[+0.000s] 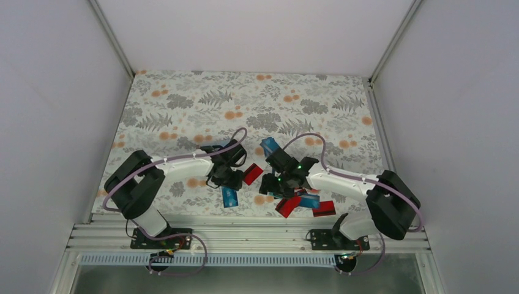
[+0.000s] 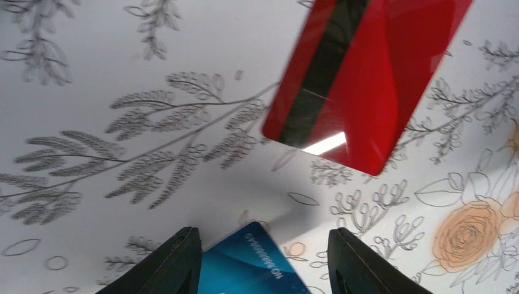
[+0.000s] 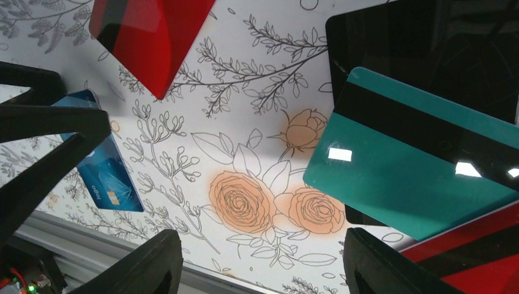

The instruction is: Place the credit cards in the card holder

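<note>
My left gripper (image 2: 264, 260) (image 1: 227, 177) stands open low over the cloth. A blue credit card (image 2: 245, 269) (image 1: 229, 196) lies between its fingers, touching the left finger (image 2: 174, 263), with a gap to the right one. A red card (image 2: 367, 79) (image 1: 252, 174) lies just ahead. My right gripper (image 3: 263, 263) (image 1: 276, 182) is open with only cloth between its fingers. To its right a teal card (image 3: 404, 177) rests on a dark flat rounded rectangle (image 3: 428, 49); I cannot tell whether that is the card holder. No tan sleeve shows.
More cards lie round the right gripper: red ones (image 1: 287, 206) (image 1: 324, 208), a blue one (image 1: 309, 201) near the front edge, another blue one (image 1: 269, 147) farther back. The table's metal front rail (image 3: 73, 236) is close below the right gripper.
</note>
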You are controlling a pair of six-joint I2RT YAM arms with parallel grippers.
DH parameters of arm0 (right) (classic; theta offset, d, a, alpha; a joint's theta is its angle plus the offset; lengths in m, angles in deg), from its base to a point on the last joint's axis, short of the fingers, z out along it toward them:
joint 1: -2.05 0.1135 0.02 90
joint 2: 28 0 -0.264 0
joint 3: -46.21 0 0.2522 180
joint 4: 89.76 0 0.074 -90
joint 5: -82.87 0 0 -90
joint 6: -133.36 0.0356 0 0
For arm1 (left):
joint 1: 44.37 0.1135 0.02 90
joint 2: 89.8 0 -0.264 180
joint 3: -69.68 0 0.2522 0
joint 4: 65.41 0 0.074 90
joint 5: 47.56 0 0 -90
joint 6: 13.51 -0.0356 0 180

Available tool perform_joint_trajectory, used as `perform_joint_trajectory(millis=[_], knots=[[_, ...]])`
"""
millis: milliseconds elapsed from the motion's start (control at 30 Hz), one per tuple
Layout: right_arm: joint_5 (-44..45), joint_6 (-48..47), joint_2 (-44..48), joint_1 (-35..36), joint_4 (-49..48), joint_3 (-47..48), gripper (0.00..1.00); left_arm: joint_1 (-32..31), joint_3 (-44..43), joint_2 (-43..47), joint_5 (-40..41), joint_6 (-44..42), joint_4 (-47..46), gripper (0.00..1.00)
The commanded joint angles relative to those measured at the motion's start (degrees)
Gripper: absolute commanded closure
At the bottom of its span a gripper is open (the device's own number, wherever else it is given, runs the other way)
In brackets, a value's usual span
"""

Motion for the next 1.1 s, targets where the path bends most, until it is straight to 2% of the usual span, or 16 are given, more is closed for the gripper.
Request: perform_joint_trajectory(millis=[0, 200, 367, 1067], knots=[[-0.36, -1.38, 2.34, -0.54, -1.21, -0.93, 0.34, -3.49, 0.81, -1.73, 1.06, 2.95, -0.19, 0.48], [-1.12, -2.47, 2.19, -0.58, -1.65, -1.23, 0.34, -7.99, 4.1, 0.12, 1.33, 7.84, -1.13, 0.48], [-2.11, -2.96, 2.5, -0.54, -2.3, -2.06, 0.34, -10.7, 3.55, -0.03, 3.27, 10.34, 0.63, 0.48], [-4.96, -3.89, 4.29, -0.56, -3.88, -3.65, 0.34, -11.97, 4.07, 5.27, 8.75, 20.39, 8.48, 0.47]])
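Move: The blue card lies under the left gripper's lowered fingertips, its middle about 4 cm back, 2 cm left and 2 cm below the hand. A red card lies some 5 cm ahead and 7 cm to the right; the card holder is roughly 14 cm ahead and 6 cm left. The table's near edge is about 10 cm back. From the right hand, the blue card lies around 14 cm left, 3 cm back and 5 cm lower. Bring the left gripper back towards the table's near edge by about 5 cm, staying low and dragging the blue card along under the fingertips. Bow out some 2.5 cm to the right on the way, then swing back left near the end, turning slightly counter-clockwise and lifting the hand's left side a little. Keep the fingers half open. ##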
